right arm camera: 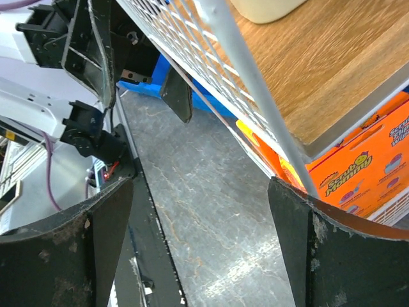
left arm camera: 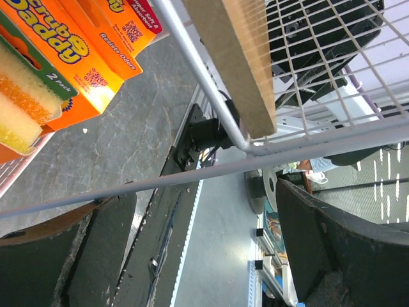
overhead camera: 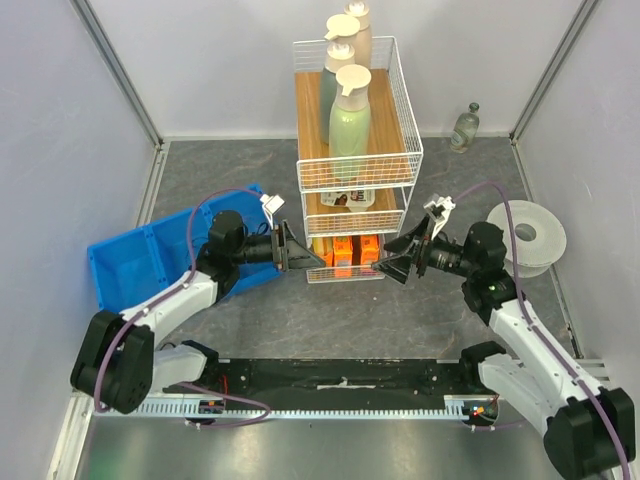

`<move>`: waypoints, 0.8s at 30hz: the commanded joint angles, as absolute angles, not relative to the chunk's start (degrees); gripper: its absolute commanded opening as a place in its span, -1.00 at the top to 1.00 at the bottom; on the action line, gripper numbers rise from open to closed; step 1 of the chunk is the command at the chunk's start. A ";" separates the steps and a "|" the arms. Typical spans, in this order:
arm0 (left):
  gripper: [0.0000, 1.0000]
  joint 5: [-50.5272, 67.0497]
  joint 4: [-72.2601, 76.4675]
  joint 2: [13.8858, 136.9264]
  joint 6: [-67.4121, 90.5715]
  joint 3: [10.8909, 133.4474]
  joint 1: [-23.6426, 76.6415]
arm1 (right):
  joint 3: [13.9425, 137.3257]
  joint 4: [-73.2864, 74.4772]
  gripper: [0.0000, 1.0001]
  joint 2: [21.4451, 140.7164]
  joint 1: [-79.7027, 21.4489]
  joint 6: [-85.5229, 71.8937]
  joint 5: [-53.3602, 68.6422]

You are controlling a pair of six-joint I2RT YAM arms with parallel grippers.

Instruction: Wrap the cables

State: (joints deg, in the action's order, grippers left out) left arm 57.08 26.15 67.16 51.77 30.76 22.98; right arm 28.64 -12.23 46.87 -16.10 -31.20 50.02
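Note:
No loose cable shows in any view; I see only the purple leads running along my arms. A white wire rack (overhead camera: 411, 140) with three wooden shelves stands mid-table. My left gripper (overhead camera: 303, 257) is open at the rack's lower front left corner. In the left wrist view a rack wire (left arm camera: 192, 180) crosses just above the open left gripper (left arm camera: 204, 256). My right gripper (overhead camera: 393, 262) is open at the lower front right corner. In the right wrist view the rack's corner post (right arm camera: 255, 83) runs down to the right finger of that gripper (right arm camera: 201, 256). Both are empty.
Pump bottles (overhead camera: 350, 115) stand on the rack's top shelf and orange sponge packs (overhead camera: 345, 250) on the bottom. A blue bin (overhead camera: 125, 265) lies left, a white spool (overhead camera: 527, 238) right, a glass bottle (overhead camera: 465, 127) at the back. A black strip (overhead camera: 340, 375) lines the near edge.

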 commanded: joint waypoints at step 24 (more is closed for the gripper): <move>-0.81 50.62 47.02 104.14 52.38 64.14 23.20 | 61.07 -22.59 -0.89 88.58 1.30 -14.07 51.33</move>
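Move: The wire rack stands between the two hands, its middle about 15 cm ahead and 9 cm to the right of the left hand, and 15 cm ahead and 9 cm to the left of the right hand. From the left hand, the orange boxes lie about 6 cm ahead, 9 cm right and 13 cm down; the white tub 6 cm ahead, 9 cm right, 6 cm up; the blue tray some 34 cm left, 5 cm ahead and 20 cm down. The wire rack is pushed forward from its near side, both grippers staying open. The right hand drives its front-right post with its forward finger, going about 19 cm forward and veering a little right while turning some 10 degrees clockwise; the left hand runs about 15 cm forward and 5 cm right, its fingertips staying close along the rack's left side. ##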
